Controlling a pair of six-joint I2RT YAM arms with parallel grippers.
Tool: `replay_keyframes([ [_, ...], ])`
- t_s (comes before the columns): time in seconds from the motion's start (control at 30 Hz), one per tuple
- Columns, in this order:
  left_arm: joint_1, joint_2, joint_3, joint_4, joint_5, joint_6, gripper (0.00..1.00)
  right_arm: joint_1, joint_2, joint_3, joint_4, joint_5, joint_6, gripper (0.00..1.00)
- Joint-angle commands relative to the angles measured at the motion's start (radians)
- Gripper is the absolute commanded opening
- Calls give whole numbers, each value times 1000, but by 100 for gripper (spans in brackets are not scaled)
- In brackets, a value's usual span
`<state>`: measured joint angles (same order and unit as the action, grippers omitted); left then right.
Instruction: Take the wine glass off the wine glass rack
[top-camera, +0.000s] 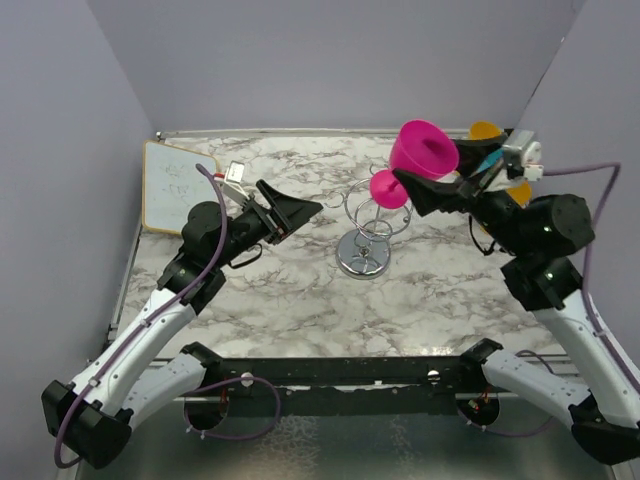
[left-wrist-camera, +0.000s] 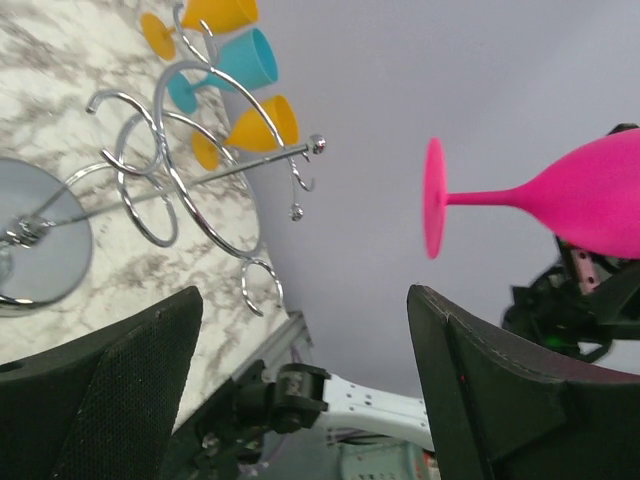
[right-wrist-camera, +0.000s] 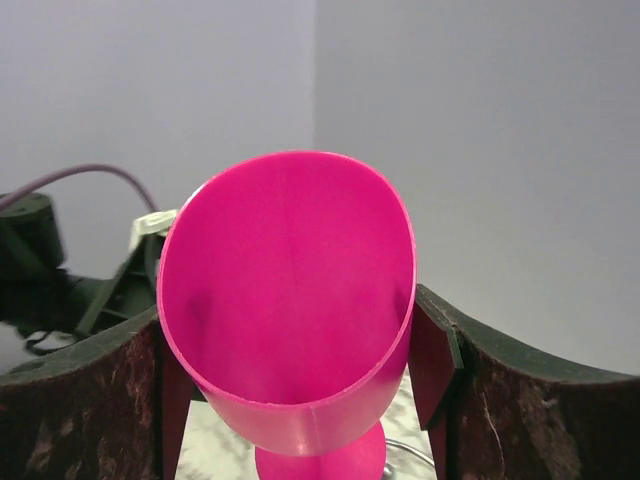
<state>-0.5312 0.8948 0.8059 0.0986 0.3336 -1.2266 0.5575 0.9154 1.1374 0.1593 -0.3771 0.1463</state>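
The pink wine glass (top-camera: 425, 150) is held up in the air by its bowl in my right gripper (top-camera: 432, 172), tilted with its foot toward the rack. In the right wrist view its bowl (right-wrist-camera: 290, 300) fills the space between the fingers of the right gripper (right-wrist-camera: 290, 345). The chrome wine glass rack (top-camera: 365, 235) stands on the marble table. In the left wrist view the glass (left-wrist-camera: 560, 195) hangs apart from the rack's rings (left-wrist-camera: 170, 170). My left gripper (top-camera: 300, 212) is open and empty left of the rack, its jaws wide apart (left-wrist-camera: 305, 330).
Yellow glasses (left-wrist-camera: 262, 125) and a teal glass (left-wrist-camera: 245, 62) stand on the table beyond the rack, by my right arm; one shows orange in the top view (top-camera: 485, 130). A small whiteboard (top-camera: 175, 187) lies at the back left. Grey walls enclose the table.
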Motion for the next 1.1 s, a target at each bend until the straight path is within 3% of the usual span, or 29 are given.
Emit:
replay_keyframes([
  [0.0,4,-42,54,-120,-116,187,86,7,-116,65,-265,391,-200,70],
  [0.17,3,-48,93,-156,-169,297,86,7,-175,46,-408,805,-325,70],
  [0.27,3,-48,114,-182,-203,357,86,7,-174,10,-452,1097,-310,69],
  [0.5,-21,-60,160,-252,-274,459,86,7,-123,-102,-342,1335,-258,66],
  [0.7,-37,-98,164,-295,-319,499,86,-46,-22,-166,-322,1277,-113,66],
  [0.9,-51,-143,157,-313,-367,537,86,-298,1,-306,-326,1026,173,66],
  [1.07,-70,-168,175,-348,-415,584,87,-353,-40,-514,-156,1072,244,66],
])
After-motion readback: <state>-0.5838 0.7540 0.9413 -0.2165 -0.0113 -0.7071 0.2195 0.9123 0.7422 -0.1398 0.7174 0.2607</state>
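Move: The right hand already holds the pink wine glass; its free table spot lies about 6 cm ahead, 28 cm right and 44 cm below. The near yellow glass is some 12 cm ahead, 28 cm right, 35 cm down, the blue glass 8 cm farther out; the emptied rack stands 3 cm ahead, 6 cm left, 30 cm below. From the open left hand, the spot is 6 cm ahead, 50 cm right, 31 cm below. Right hand swings the pink glass clockwise, 27 cm right and 25 down towards the yellow glass; left retreats. ##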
